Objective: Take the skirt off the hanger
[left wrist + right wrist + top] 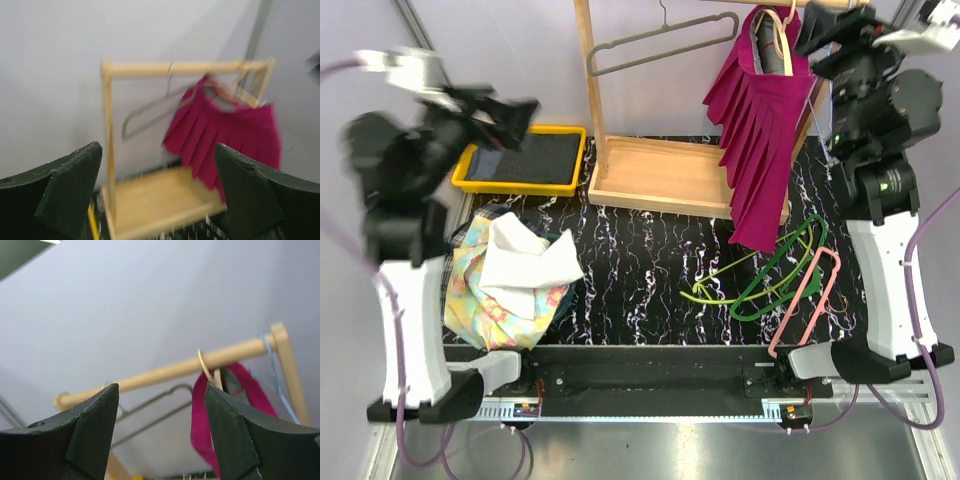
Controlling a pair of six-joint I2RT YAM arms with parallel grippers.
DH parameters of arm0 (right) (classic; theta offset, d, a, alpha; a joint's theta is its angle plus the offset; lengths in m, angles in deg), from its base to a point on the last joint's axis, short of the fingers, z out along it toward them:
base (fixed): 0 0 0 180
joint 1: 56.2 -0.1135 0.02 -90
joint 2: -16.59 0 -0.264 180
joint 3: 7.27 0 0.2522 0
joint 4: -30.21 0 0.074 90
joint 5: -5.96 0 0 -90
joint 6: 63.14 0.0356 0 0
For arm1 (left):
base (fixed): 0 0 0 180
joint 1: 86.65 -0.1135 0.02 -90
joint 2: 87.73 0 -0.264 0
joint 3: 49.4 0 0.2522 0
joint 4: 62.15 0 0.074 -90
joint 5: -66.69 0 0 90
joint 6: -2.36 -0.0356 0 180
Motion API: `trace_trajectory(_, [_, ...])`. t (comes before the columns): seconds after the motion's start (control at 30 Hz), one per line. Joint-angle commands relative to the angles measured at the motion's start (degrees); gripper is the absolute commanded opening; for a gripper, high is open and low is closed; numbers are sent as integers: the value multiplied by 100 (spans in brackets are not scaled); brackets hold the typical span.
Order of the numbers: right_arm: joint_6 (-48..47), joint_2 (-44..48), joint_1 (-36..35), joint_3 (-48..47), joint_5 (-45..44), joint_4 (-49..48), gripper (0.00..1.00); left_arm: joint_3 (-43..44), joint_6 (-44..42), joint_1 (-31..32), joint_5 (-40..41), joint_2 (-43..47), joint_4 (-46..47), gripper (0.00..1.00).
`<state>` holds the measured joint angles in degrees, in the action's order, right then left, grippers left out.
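Note:
A magenta pleated skirt (765,140) hangs on a cream hanger (775,40) from the wooden rail at the rack's right end. High up beside that hanger is my right gripper (813,32), open. In the right wrist view the hanger's hook (204,365) sits over the rail (165,371). There the skirt's waistband (199,415) lies just behind the right finger, and the right gripper (160,432) holds nothing. My left gripper (515,112) is raised at the far left, open and empty. It faces the skirt (225,135) from a distance in the blurred left wrist view, where the left gripper (157,197) frames the rack.
A grey hanger (660,45) hangs bare on the same rail. The rack's wooden base (660,175) stands at the back middle. A yellow tray (470,170) holds dark cloth. A pile of clothes (510,270) lies left. Green (790,255) and pink (805,300) hangers lie at right.

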<state>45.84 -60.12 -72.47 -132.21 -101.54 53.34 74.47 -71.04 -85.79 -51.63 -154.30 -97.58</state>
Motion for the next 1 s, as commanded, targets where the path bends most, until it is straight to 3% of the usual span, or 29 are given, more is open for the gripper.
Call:
trace_trajectory(0.0, [-1562,-1000,-60,-1279,-341,-287,76,-1568,-728,229,370,-437,-2130,99])
trace_trajectory(0.03, [-1730,-1230,-78,-1545,-586,-182,76,-2145,-789,465,597,-149,-2122,99])
trace_trajectory(0.17, [-2337,-2172,-122,-2504,-790,468,76,-2845,-1009,976,1283,354,-2209,99])
trace_trajectory(0.3, [-2618,-2454,-175,-2497,-1010,338,76,-2670,-1132,1074,1680,433,-2465,99])
trace_trajectory(0.67, [-3155,-2911,-166,-2612,-1784,-13,72,-2301,-1211,1083,1610,460,-2508,99])
trace_trajectory(0.97, [-2883,-3298,-148,-2558,-1801,302,72,-1923,-1221,1083,1540,390,-2561,99])
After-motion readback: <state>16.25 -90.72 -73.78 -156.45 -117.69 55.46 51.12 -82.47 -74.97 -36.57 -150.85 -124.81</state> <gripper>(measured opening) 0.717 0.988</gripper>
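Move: The wooden hanger's neck, inside the magenta skirt's top, is about 23 cm ahead of the right hand, 5 cm to its right and 10 cm lower. Level with that hanger, the empty grey hanger is some 25 cm to its left, and the blue hanger roughly 10 cm to its right, by the rack's end, hanging lower. From the left hand the wooden hanger's neck is some 32 cm ahead, 48 cm to the right and 8 cm lower. The wooden hanger in the skirt is what the open right hand closes in on: it rises some 5 cm, then swings forward and down to end about 15 cm farther out and 7 cm lower, its left side rolling down and the wrist turning clockwise. The left hand, open and empty, drops steeply beside the clothes pile, tipping down about 40 degrees, then climbs back a little and hovers. ##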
